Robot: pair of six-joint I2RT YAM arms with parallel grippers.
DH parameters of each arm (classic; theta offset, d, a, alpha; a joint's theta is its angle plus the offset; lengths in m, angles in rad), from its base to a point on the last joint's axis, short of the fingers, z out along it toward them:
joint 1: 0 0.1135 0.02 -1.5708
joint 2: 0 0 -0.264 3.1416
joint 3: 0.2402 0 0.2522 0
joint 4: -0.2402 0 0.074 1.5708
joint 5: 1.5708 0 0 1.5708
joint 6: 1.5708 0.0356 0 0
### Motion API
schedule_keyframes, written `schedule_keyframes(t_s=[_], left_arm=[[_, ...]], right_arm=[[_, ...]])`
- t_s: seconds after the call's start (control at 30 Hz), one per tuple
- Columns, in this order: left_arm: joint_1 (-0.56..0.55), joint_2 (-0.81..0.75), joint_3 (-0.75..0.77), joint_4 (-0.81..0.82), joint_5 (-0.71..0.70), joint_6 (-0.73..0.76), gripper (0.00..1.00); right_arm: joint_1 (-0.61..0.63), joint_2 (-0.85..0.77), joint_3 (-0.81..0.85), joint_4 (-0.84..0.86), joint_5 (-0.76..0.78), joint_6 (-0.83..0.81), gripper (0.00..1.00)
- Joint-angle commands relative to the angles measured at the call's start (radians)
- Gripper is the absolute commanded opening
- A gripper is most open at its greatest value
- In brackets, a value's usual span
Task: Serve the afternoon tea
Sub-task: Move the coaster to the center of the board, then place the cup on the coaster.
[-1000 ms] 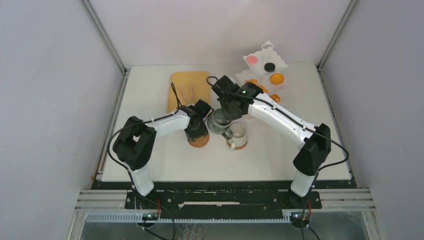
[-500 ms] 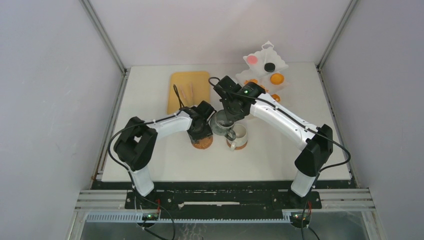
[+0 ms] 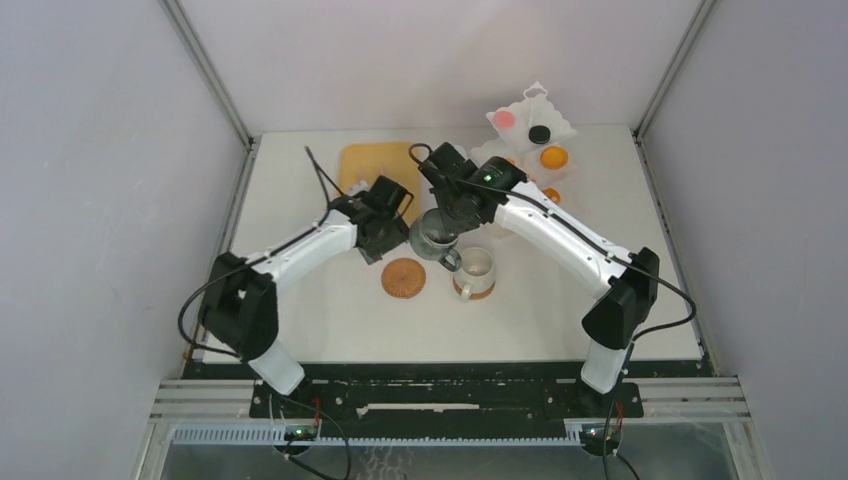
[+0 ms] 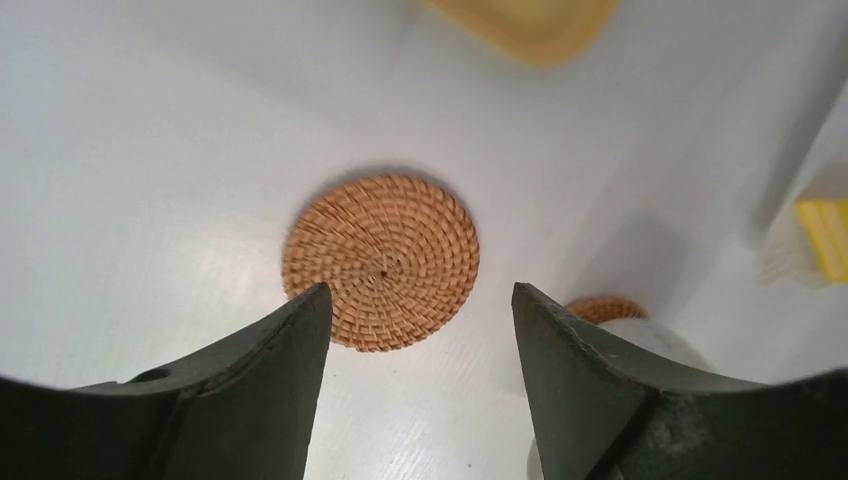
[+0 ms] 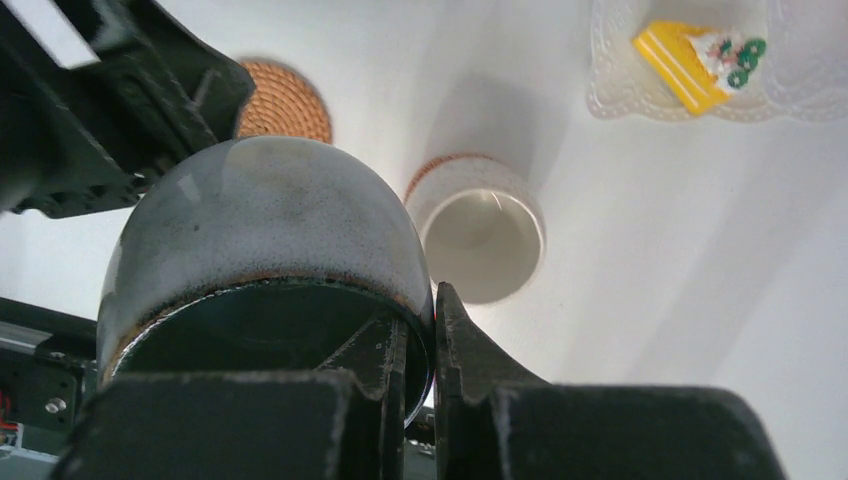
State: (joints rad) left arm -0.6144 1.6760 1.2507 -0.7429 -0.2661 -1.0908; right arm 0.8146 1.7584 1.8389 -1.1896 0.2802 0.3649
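A bare cork coaster [image 3: 403,277] [image 4: 381,262] lies flat on the table. My left gripper [image 3: 378,240] [image 4: 420,300] hovers open just behind it, holding nothing. My right gripper [image 3: 447,210] [image 5: 430,320] is shut on the rim of a grey speckled mug [image 3: 433,236] [image 5: 260,220], one finger inside and one outside, and holds it above the table behind the coaster. A white mug [image 3: 477,266] [image 5: 480,240] stands on a second coaster [image 3: 473,291] [image 4: 600,307]. Pastries lie in white trays at the back right: a pink round [image 3: 505,119], a black round [image 3: 540,133], an orange tart [image 3: 553,157] and a yellow wedge [image 5: 695,65].
A tan wooden board [image 3: 375,163] lies at the back, left of centre, partly under my left arm. The white pastry trays [image 3: 530,105] fill the back right corner. Grey walls close in the table on three sides.
My left gripper has opened wider and drawn back up and to the left off the coaster, which now lies uncovered. The right gripper has shifted the grey mug slightly left and back.
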Motion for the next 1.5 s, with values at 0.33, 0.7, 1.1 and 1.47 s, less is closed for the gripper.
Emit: schedule_keyframes(t_s=[0.33, 0.7, 1.1, 1.47], left_arm=[[0.278, -0.413, -0.321, 0.039, -0.118, -0.031, 0.72], [0.316, -0.612, -0.453, 0.041, -0.166, 0.014, 0.71], [0.317, -0.7, -0.506, 0.062, -0.134, 0.035, 0.71], [0.317, -0.751, -0.529, 0.073, -0.113, 0.065, 0.71]], right_arm=[[0.099, 0.247, 0.33, -0.008, 0.008, 0.02, 0.0], [0.131, 0.437, 0.438, -0.071, 0.005, 0.03, 0.0], [0.136, 0.559, 0.518, -0.121, 0.008, 0.054, 0.0], [0.138, 0.627, 0.559, -0.148, 0.071, 0.069, 0.0]])
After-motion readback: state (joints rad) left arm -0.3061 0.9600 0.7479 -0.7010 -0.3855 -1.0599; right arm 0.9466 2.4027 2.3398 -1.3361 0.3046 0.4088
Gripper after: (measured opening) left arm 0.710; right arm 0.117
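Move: The right hand, holding the grey mug by its rim, has the bare coaster about 11 cm to its left, 1 cm back and some 20 cm below. The white mug on its own coaster is about 6 cm to this hand's right, 3 cm back and 16 cm down; the board's middle is roughly 20 cm ahead, 16 cm left and 21 cm down. From the open, empty left hand the bare coaster lies about 4 cm back, 2 cm right and 8 cm below. The right hand keeps its pinch on the grey mug's rim and carries it left about 10 cm, sinking all the while and then mostly straight down, some 13 cm in all, to bring the mug over the bare coaster, the wrist tilting about 15 degrees so its left side dips. The left hand, fingers still wide open, clears the way by first rising forward a little and sweeping about 16 cm left, then easing back some 6 cm short of its starting reach while it turns about 20 degrees counter-clockwise and its fingertips tip up. ##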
